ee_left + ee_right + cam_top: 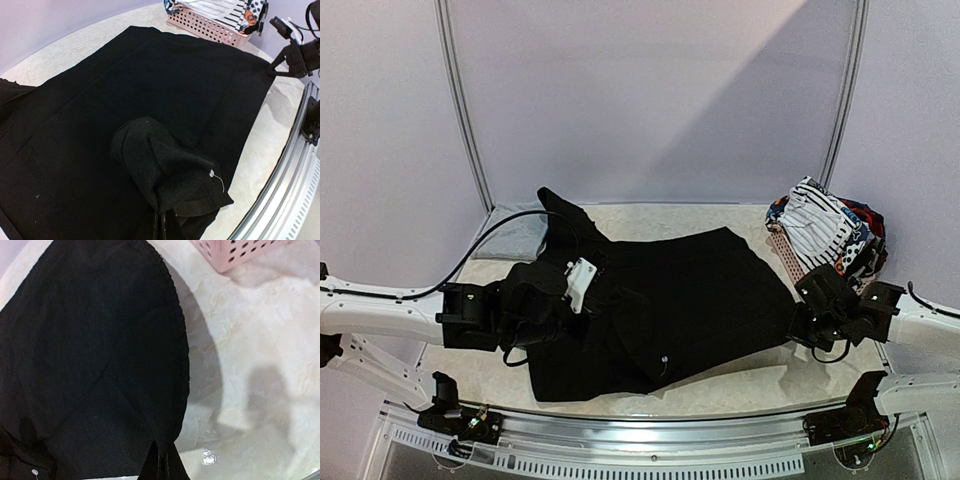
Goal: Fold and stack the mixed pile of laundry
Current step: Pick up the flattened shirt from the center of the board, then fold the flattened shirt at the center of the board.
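Note:
A large black long-sleeved shirt lies spread flat over the middle of the table. My left gripper (pixel 165 220) is shut on a bunched fold of its cloth (pixel 170 170), which carries a small button and a loose white thread. In the top view that gripper (pixel 540 305) sits at the shirt's left side. My right gripper (pixel 162 452) is shut on the shirt's right edge (pixel 175 390), low over the table. The rest of the mixed laundry pile (pixel 830 235), with striped white and patterned pieces, fills the pink basket (pixel 785 258) at the back right.
A light grey garment (pixel 515 235) lies folded at the back left, with a black cable running over it. The pink basket (pixel 235 250) stands just beyond my right gripper. The metal rail (pixel 285 190) marks the table's near edge. Purple walls close in the back.

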Motion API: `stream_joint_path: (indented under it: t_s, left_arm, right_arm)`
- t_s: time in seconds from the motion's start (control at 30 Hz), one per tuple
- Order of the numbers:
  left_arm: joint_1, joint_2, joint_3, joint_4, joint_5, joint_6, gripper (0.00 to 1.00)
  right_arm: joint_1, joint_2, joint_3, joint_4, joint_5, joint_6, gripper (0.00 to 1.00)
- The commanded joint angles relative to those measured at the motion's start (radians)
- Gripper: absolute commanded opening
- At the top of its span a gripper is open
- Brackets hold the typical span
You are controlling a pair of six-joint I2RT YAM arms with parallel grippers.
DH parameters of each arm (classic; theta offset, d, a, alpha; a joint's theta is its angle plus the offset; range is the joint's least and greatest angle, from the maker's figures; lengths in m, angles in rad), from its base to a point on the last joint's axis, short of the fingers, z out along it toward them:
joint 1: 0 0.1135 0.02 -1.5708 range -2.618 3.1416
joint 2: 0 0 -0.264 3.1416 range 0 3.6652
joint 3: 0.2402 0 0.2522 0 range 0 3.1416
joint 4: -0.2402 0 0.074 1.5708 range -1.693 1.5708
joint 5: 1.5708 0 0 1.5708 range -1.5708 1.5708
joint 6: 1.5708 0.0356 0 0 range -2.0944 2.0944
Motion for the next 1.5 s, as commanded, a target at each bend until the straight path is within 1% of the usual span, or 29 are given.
stream_joint_path:
  t_s: [0.0,0.1,0.2,0.27,0.43,0.63,0.73,0.9,1.17,1.27,1.47]
  left_arm:
    - [-0.022,0.010,0.037,-0.057,0.016,-0.003,0.00]
    - [-0.022,0.004,0.040,-0.032,0.020,0.020,0.00]
    - [-0.023,-0.013,0.039,0.017,0.070,0.064,0.00]
    - [-0.023,-0.033,0.039,0.036,0.077,0.086,0.00]
    - [-0.022,-0.090,0.044,0.041,-0.004,0.133,0.00]
    - [-0.017,-0.155,0.038,0.055,-0.086,0.165,0.00]
    - [-0.005,-0.150,0.046,0.058,-0.111,0.195,0.00]
    - [0.022,-0.115,0.076,0.059,-0.089,0.262,0.00]
    - [0.096,-0.061,0.127,0.065,-0.117,0.341,0.00]
    - [0.128,-0.050,0.137,0.056,-0.153,0.354,0.00]
    - [0.184,-0.027,0.137,0.069,-0.135,0.373,0.00]
  right_arm:
    - [-0.001,-0.028,0.048,-0.097,0.075,-0.039,0.00]
    - [-0.002,-0.009,0.073,-0.095,0.091,-0.052,0.00]
    - [-0.002,0.030,0.097,-0.086,0.108,-0.061,0.00]
    - [-0.002,0.056,0.117,-0.075,0.117,-0.065,0.00]
    - [-0.005,0.133,0.192,-0.081,0.176,-0.082,0.00]
    - [-0.063,0.229,0.263,-0.046,0.161,-0.129,0.00]
    - [-0.080,0.275,0.298,-0.043,0.178,-0.147,0.00]
    - [-0.113,0.339,0.339,-0.028,0.194,-0.165,0.00]
    - [-0.190,0.427,0.389,0.041,0.132,-0.206,0.00]
    - [-0.197,0.485,0.447,0.048,0.124,-0.222,0.00]
    - [-0.207,0.638,0.560,0.021,0.141,-0.238,0.00]
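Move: Both hands already pinch the black shirt. Its spread middle lies about 11 cm ahead and 14 cm to the right of the left hand, some 17 cm below; the grey folded stack is roughly 34 cm ahead and 26 cm to the left. From the right hand, the shirt's middle is about 9 cm ahead, 31 cm to the left and 7 cm lower, with the pink laundry basket some 20 cm ahead and 14 cm to the right. Keeping its pinch on the shirt's right-hand corner, the right hand carries it about 13 cm forward and 4 cm up, in beside the laundry basket, rolling some 15 degrees left side down. The left hand, still gripping its fold, lifts about 8 cm after a small dip backward, then heads forward some 7 cm and a little left, its fingertips tilting up nearly 20 degrees. ##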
